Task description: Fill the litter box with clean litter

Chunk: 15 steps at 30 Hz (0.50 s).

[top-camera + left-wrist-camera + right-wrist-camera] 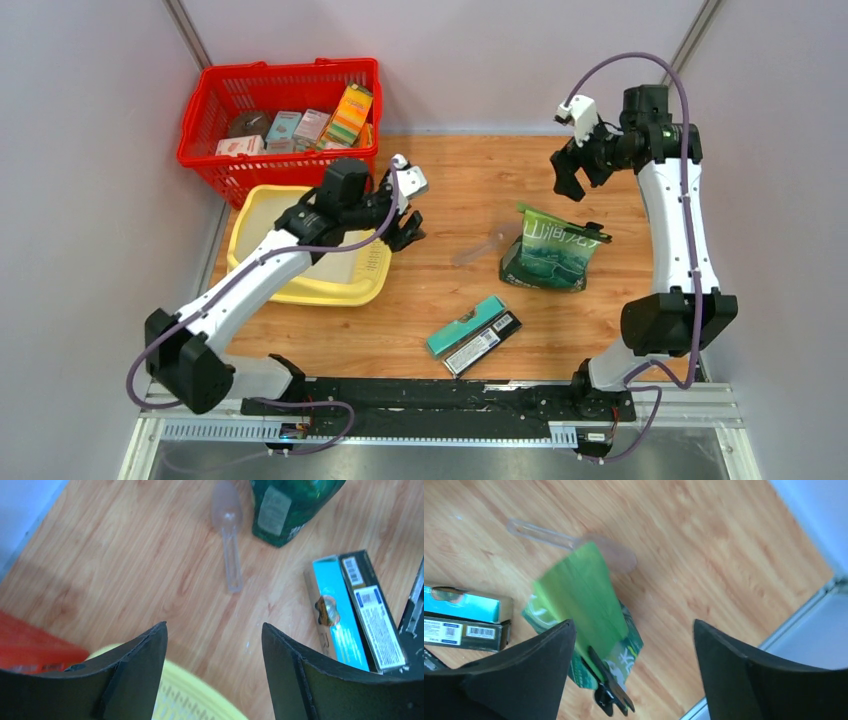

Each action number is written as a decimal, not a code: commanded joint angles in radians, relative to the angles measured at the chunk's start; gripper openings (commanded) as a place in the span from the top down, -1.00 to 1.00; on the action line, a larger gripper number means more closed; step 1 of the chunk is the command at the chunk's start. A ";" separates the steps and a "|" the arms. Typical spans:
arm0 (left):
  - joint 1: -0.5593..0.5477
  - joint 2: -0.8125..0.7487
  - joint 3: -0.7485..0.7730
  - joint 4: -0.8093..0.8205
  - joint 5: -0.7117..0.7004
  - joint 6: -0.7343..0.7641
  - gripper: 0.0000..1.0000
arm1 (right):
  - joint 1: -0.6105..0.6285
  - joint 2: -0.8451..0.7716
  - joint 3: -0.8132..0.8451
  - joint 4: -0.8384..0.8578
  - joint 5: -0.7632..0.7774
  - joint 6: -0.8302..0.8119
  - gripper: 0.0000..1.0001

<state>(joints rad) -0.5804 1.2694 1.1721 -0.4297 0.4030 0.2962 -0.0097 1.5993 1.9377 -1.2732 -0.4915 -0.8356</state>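
The pale-yellow litter box (345, 290) lies at the left of the table, partly under my left arm. Its slotted rim (200, 702) shows low in the left wrist view. My left gripper (405, 230) (214, 626) hovers open over the box's right corner, with nothing between its fingers. My right gripper (568, 182) (634, 622) hangs open and empty in the air, behind and above the green bag (553, 250) (584, 600). A black clip (611, 690) pinches the bag's top. No clean litter shows; it is out of view.
A translucent scoop (480, 248) (227, 530) lies on the wood between box and bag. A teal box and a black box (475, 333) (350, 610) lie side by side near the front. A red basket (280, 120) of packages stands at the back left.
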 commanded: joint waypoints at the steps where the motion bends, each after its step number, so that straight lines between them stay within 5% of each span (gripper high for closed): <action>1: -0.012 0.160 0.168 0.206 0.197 -0.058 -0.54 | -0.137 -0.055 -0.094 0.184 0.010 0.312 -0.92; 5: -0.079 0.439 0.415 0.259 0.301 -0.170 -0.56 | -0.291 -0.062 -0.109 0.181 -0.106 0.446 -1.00; 9: -0.153 0.619 0.605 0.422 0.367 -0.235 -0.57 | -0.487 -0.085 -0.180 0.106 -0.183 0.379 -1.00; 15: -0.252 0.824 0.779 0.423 0.404 -0.256 -0.59 | -0.636 -0.097 -0.348 0.000 -0.168 0.345 -1.00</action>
<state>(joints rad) -0.7715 2.0323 1.8774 -0.0944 0.7322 0.0849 -0.5961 1.5394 1.7004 -1.1942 -0.6270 -0.4973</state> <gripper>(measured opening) 0.787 0.998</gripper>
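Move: The litter bag's middle lies about 32 cm to the left gripper's right, 3 cm farther out and 16 cm lower. From the right gripper it is roughly 5 cm back, 2 cm to the left and 21 cm below. From the left gripper, the clear scoop is about 9 cm ahead and 19 cm right, and the teal box 13 cm back and 13 cm right. The bag's black clip sits some 4 cm back, 6 cm right and 12 cm below the right gripper. Sweep the left gripper about 23 cm right, over the scoop towards the bag's open top, easing forward and slightly up, fingers still open, swinging clockwise and levelling out. Meanwhile carry the empty right gripper some 16 cm right, past the clip and clear of the bag, then back and down a little, turning clockwise about 40 degrees and opening fully. ##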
